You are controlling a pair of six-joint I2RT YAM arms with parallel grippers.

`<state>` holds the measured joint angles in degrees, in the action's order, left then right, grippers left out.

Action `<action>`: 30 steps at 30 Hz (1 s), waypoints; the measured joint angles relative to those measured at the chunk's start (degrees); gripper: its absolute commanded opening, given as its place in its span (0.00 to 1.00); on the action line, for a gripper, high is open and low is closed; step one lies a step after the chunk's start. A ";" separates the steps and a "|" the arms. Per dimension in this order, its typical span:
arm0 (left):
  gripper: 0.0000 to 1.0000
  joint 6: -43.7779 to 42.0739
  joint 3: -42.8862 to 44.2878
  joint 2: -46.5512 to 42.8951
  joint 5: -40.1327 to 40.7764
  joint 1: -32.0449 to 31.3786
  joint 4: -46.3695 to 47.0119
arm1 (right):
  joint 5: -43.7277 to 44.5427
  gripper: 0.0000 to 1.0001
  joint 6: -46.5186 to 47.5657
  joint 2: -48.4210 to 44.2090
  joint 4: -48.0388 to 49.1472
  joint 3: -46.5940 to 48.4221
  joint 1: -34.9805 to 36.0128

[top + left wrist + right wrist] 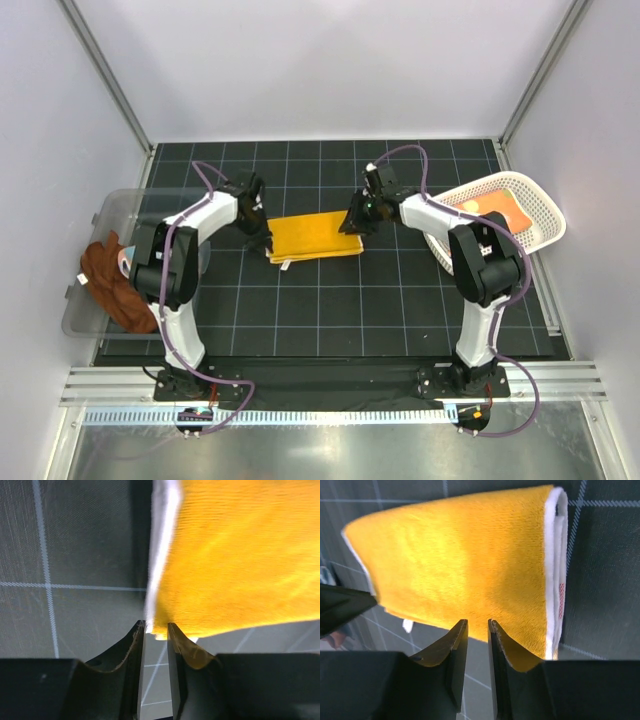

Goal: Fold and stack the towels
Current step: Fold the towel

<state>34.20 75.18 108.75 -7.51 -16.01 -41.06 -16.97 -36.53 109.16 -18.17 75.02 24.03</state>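
A plain yellow-orange towel (315,238) lies folded flat on the black grid mat, with a white hem along its edge. My left gripper (262,240) is at its left end. In the left wrist view the jaws (156,626) stand a narrow gap apart, with the towel's corner (240,565) just at their tips. My right gripper (352,225) is at the towel's right end. In the right wrist view its jaws (478,622) also stand narrowly apart, with the towel's edge (460,560) showing between their tips and mat below it in the gap. A rust-brown towel (110,280) lies bunched at the far left.
A clear plastic bin (110,205) sits at the left edge of the mat under the rust-brown towel. A white perforated basket (540,200) at the right holds a red-orange towel (490,212). White walls close in the back and sides.
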 measured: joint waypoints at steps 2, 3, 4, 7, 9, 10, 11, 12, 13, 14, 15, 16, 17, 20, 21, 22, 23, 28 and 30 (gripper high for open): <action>0.29 -0.02 1.01 -0.79 -0.70 0.00 -0.02 | -0.70 0.30 0.42 1.73 0.68 -0.11 0.13; 0.29 0.17 1.18 -1.49 -1.31 0.00 0.11 | -0.94 0.30 0.59 2.51 1.36 -0.63 0.13; 0.29 0.37 1.22 -2.32 -2.32 -0.04 0.42 | -1.07 0.30 0.70 2.99 2.12 -1.64 0.13; 0.29 1.88 1.14 -3.85 -6.01 -0.59 3.41 | -2.10 0.30 0.76 3.45 3.54 -4.63 0.13; 0.28 3.19 0.46 -3.96 -8.55 -1.51 7.10 | -2.40 0.30 0.85 3.28 4.50 -5.03 -0.02; 0.27 3.54 -0.09 -3.85 -9.46 -2.10 8.59 | -2.49 0.31 0.87 3.17 4.94 -5.35 -0.02; 0.27 4.04 -0.70 -3.74 -10.12 -2.71 9.70 | -2.47 0.31 0.90 2.97 5.20 -5.62 -0.02; 0.27 4.31 -1.20 -3.56 -10.58 -3.17 10.43 | -2.49 0.31 0.96 2.82 5.27 -5.68 -0.02; 0.27 4.48 -1.84 -3.28 -10.93 -3.67 11.17 | -2.54 0.31 1.07 2.69 5.29 -5.70 0.00; 0.27 4.61 -2.56 -2.91 -11.13 -4.15 11.87 | -2.64 0.31 1.11 2.49 5.25 -5.73 0.00; 0.27 4.63 -3.50 -2.58 -11.13 -4.57 12.52 | -2.78 0.31 1.16 2.27 5.22 -5.73 0.00; 0.26 4.66 -4.57 -2.27 -11.10 -4.83 12.98 | -3.13 0.31 1.11 2.08 5.31 -5.73 0.04; 0.26 4.70 -5.70 -1.97 -11.10 -4.94 13.40 | -3.80 0.31 1.07 1.97 5.46 -5.60 0.09; 0.26 4.90 -8.17 -1.27 -11.13 -4.98 13.70 | -6.56 0.31 0.39 2.03 6.71 -4.74 0.81; 0.26 4.98 -8.41 -1.25 -11.37 -4.98 13.81 | -7.63 0.31 0.07 2.19 7.54 -4.33 1.29; 0.25 4.98 -8.44 -1.25 -11.32 -5.03 13.97 | -8.79 0.31 -0.37 2.49 8.81 -3.98 1.86; 0.25 5.01 -8.44 -1.25 -11.26 -5.20 14.27 | -10.05 0.32 -0.96 2.95 10.58 -3.82 2.45; 0.25 4.94 -8.46 -1.25 -10.93 -5.75 14.75 | -14.38 0.33 -2.75 7.19 16.55 -3.82 4.37; 0.26 4.87 -8.48 -1.49 -10.84 -5.79 14.64 | -14.78 0.33 -2.73 8.50 16.94 -4.44 4.52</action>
<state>39.07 66.70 107.26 -18.35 -21.80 -26.41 -31.75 -39.27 117.67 -1.23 70.59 28.56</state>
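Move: The folded yellow towel lies flat, its middle about 6 cm ahead of the left hand and 14 cm to its right, 2 cm below; that hand is just at the towel's near left corner. From the right hand, hovering over the right part, the towel's middle is roughly 8 cm left, 2 cm ahead and 5 cm below. The white tag at the near edge sits some 5 cm right and 3 cm back of the left hand, and 17 cm left and 6 cm back of the right hand. The towel is patted along its near edge by both hands, fingertips staying slightly open. The left lifts off the corner, arcs 7 cm right, rolling about 15 degrees, and settles with its tips beside the tag, then stays there. The right drops about 4 cm onto the right part, a little back, rests, then lifts, swings about 7 cm left towards the left hand, and comes down again at the near edge. ##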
